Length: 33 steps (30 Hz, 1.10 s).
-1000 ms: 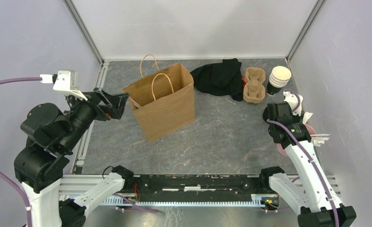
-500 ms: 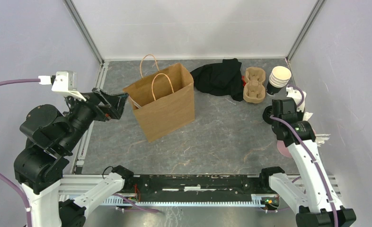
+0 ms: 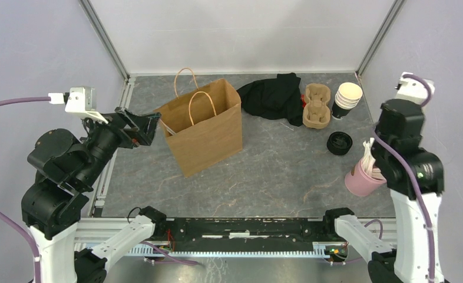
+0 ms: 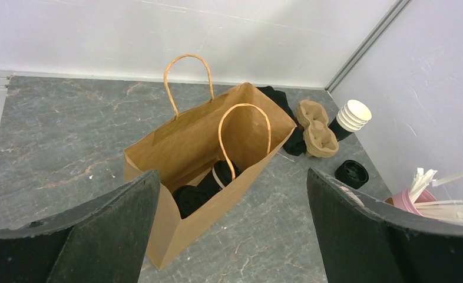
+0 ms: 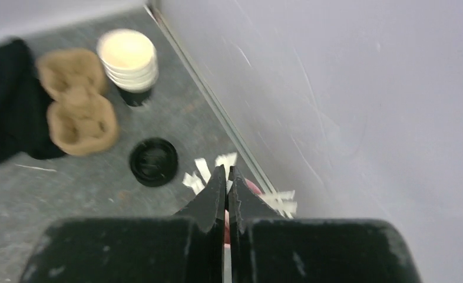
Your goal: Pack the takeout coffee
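The brown paper bag stands open at the middle left of the table. In the left wrist view two black capped cups lie on their sides inside the bag: one nearer, the other behind it. My left gripper is open and empty, held in the air left of the bag; in its own view the gripper frames the bag's mouth. My right gripper is shut, raised high above the pink cup; a thin white stick shows between its fingers.
A loose black lid lies on the table right of centre. A cardboard cup carrier, a stack of lidless cups and a black cloth are at the back right. A pink cup of white sticks stands by the right wall.
My right arm has risen from low by the black lid and pink cup to high near the right wall. The left arm and the bag have hardly moved.
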{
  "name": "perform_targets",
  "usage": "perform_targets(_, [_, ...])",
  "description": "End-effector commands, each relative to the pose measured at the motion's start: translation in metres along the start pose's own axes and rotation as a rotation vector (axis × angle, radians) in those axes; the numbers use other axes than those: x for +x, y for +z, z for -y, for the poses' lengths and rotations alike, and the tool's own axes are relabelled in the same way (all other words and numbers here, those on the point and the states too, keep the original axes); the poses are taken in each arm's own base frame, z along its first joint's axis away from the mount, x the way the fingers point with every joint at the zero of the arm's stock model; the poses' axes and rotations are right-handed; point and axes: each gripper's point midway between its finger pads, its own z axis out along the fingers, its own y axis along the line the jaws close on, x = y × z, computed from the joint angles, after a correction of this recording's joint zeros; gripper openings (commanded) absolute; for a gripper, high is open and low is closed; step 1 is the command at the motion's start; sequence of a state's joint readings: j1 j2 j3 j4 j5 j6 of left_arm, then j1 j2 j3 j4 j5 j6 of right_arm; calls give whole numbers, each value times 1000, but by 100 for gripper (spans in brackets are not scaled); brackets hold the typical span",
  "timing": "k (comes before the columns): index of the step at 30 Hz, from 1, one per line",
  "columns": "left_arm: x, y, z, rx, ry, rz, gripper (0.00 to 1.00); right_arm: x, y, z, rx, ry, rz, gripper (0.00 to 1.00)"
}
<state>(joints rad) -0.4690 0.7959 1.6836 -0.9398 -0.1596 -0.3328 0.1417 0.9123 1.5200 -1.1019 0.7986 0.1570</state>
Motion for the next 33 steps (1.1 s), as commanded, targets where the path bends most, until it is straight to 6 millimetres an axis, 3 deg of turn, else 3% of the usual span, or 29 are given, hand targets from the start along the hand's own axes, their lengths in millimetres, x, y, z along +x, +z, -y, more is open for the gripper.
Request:
perform_targets(1, [-18,-9,0,-11,-36,60,100,-74,-44,-6,-265,49,323,0])
perform_targets(5, [-27,-25,-5,-33,-78,98,100,-154,-104,-36,-572,172,788,0])
perform_targets(7, [-28,-30,-6,-38,-85,102,99,-177,-127,-66,-767,231,912,0])
perform_targets(9, [-27,-33,-6,-34,-81,97,99,-192,-155,-113,-1088,290,927,0])
perform_targets(11, [-28,-37,-5,-29,-79,90,99,-202,-174,-163,-1422,349,826,0])
perform_targets(13, [-30,-42,-6,-34,-85,91,99,-207,-198,-198,-1702,393,699,0])
perform_targets(15, [-29,-47,-9,-44,-100,94,99,-209,-207,-244,-1792,343,577,0])
perform_targets(18, [-26,-50,-8,-35,-134,94,99,-203,-234,-286,-1881,245,488,0])
perform_targets(20, [-22,-52,-7,-30,-159,89,99,-190,-235,-313,-1890,225,381,0])
perform_targets(27, [-15,-62,-13,-46,-178,80,99,-135,-217,-350,-1780,60,246,0])
perform_targets(33, [-18,-60,-9,-35,-173,73,99,-107,-222,-375,-1756,-64,220,0])
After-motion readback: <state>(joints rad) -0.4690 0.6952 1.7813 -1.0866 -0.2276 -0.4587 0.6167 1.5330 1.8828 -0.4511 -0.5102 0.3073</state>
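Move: The straws are already shut in my right fingers, and the paper bag they are meant for has its middle about 56 cm to the left, 17 cm ahead and some 24 cm lower. The straw cup stands beneath this hand, about 3 cm ahead and 3 cm right; the black lid is 17 cm ahead and 3 cm left, the black cloth 34 cm ahead and 29 cm left. From my empty left hand the bag is roughly 20 cm ahead, 8 cm right and 34 cm down. I swing my right hand about 42 cm left towards the bag, first climbing some 20 cm and reaching forward, then dropping about 13 cm and easing slightly back, while the wrist turns counter-clockwise by some 95 degrees to bring the straws over the bag's mouth. My fingers keep their pinch. My left hand, still open, draws back and left, away from the bag. ##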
